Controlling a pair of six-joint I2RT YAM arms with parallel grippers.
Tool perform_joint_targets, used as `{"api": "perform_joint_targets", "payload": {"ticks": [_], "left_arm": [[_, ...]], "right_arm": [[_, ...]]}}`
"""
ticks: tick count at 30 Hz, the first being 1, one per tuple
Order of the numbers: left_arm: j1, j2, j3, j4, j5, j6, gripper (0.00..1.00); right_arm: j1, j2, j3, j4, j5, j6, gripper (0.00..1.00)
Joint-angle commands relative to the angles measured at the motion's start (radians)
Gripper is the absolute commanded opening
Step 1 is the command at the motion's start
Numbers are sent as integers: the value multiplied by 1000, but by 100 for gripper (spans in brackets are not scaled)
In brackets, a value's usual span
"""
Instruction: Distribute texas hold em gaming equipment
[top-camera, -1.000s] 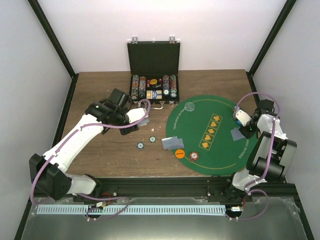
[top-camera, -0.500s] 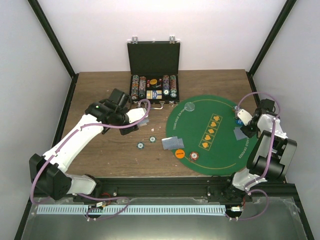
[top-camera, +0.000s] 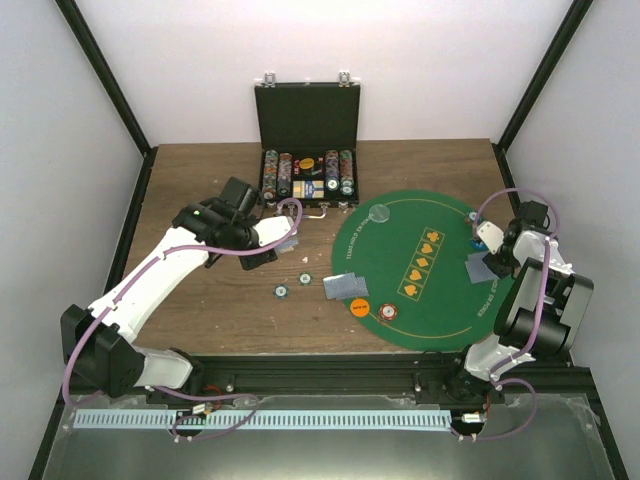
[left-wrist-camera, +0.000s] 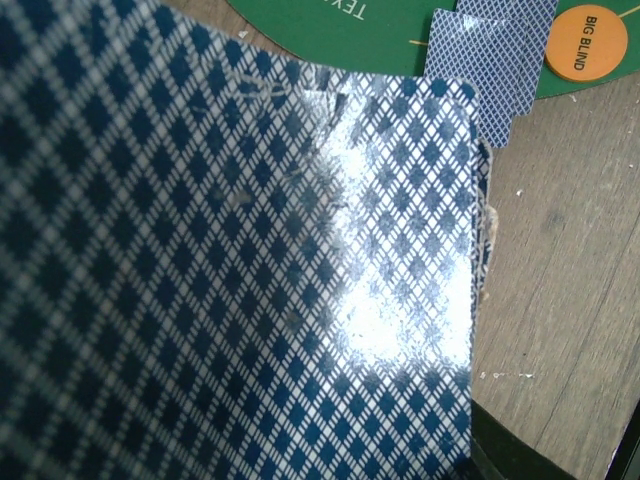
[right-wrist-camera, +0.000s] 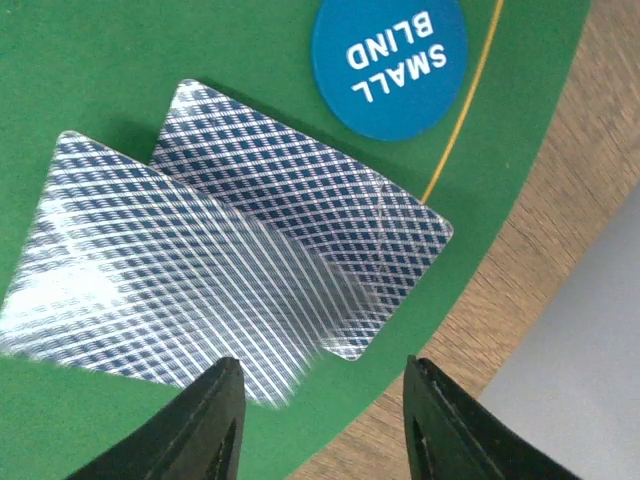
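Observation:
My right gripper (right-wrist-camera: 325, 420) stands open just above the green mat's (right-wrist-camera: 120, 60) right edge, nothing between its fingers (right-wrist-camera: 215, 425). Two blue-backed playing cards (right-wrist-camera: 250, 240) lie overlapped on the felt in front of it, beside the blue SMALL BLIND disc (right-wrist-camera: 389, 60). In the top view this gripper (top-camera: 490, 258) hovers by those cards (top-camera: 477, 268). My left gripper (top-camera: 284, 243) hangs over the wood, shut on a stack of playing cards (left-wrist-camera: 230, 280) that hides its jaws. Two more cards (left-wrist-camera: 495, 50) and the orange BIG BLIND disc (left-wrist-camera: 585, 42) lie at the mat's left edge.
The black case (top-camera: 308, 150) stands open at the back with chip rows inside. Two teal chips (top-camera: 282, 291) lie on the wood (top-camera: 200, 300). A red chip (top-camera: 387, 313) and a clear disc (top-camera: 379, 212) lie on the mat (top-camera: 440, 310).
My right gripper has opened and let a card go onto the mat next to the first one. The left arm holds still with its stack.

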Motion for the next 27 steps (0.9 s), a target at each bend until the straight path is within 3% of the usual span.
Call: {"api": "perform_joint_targets", "payload": {"ticks": [1,9,16,19,21,24,27], "left_arm": [[-4,-1,11,13,-2,4,43],[-5,-9,10,10,-2,2,44],[-5,-16,17,2,20,4,44],[-5,-20,27,-8,39,4,44],[-5,-21,31,-13,52,7,44],[-4,-19,39,-18,64,13,44],[-3,-16,58,-30,67,16,43]], "right_arm": [[-14,6,24,37,25,17,53],[-14,-8,67,104,74,31,100],[-14,-63,214,271,67,150,100],[-14,-82,331,353,30,308,100],[-14,-103,396,423,-15,516,100],[-13,-152,460,457,-237,789,100],[39,-216,453,468,-521,943,100]]}}
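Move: The two cards just dealt overlap on the mat about 4 cm left of the right fingertips, some 2 cm farther out and 2 cm below. The small blind button sits about 8 cm ahead and 4 cm left of this hand, and the chips about 13 cm ahead and 6 cm left. From the left hand, which still holds the deck, the dealt cards lie roughly 49 cm to the right, 3 cm nearer the base and 15 cm lower. Spread the right gripper from partly to fully open while easing slightly forward and right beside the dealt cards, then sweep it quickly up and away, about 30 cm higher and 12 cm farther forward. As it climbs, swing the fingers up some 60 degrees from pointing down to pointing forward. ##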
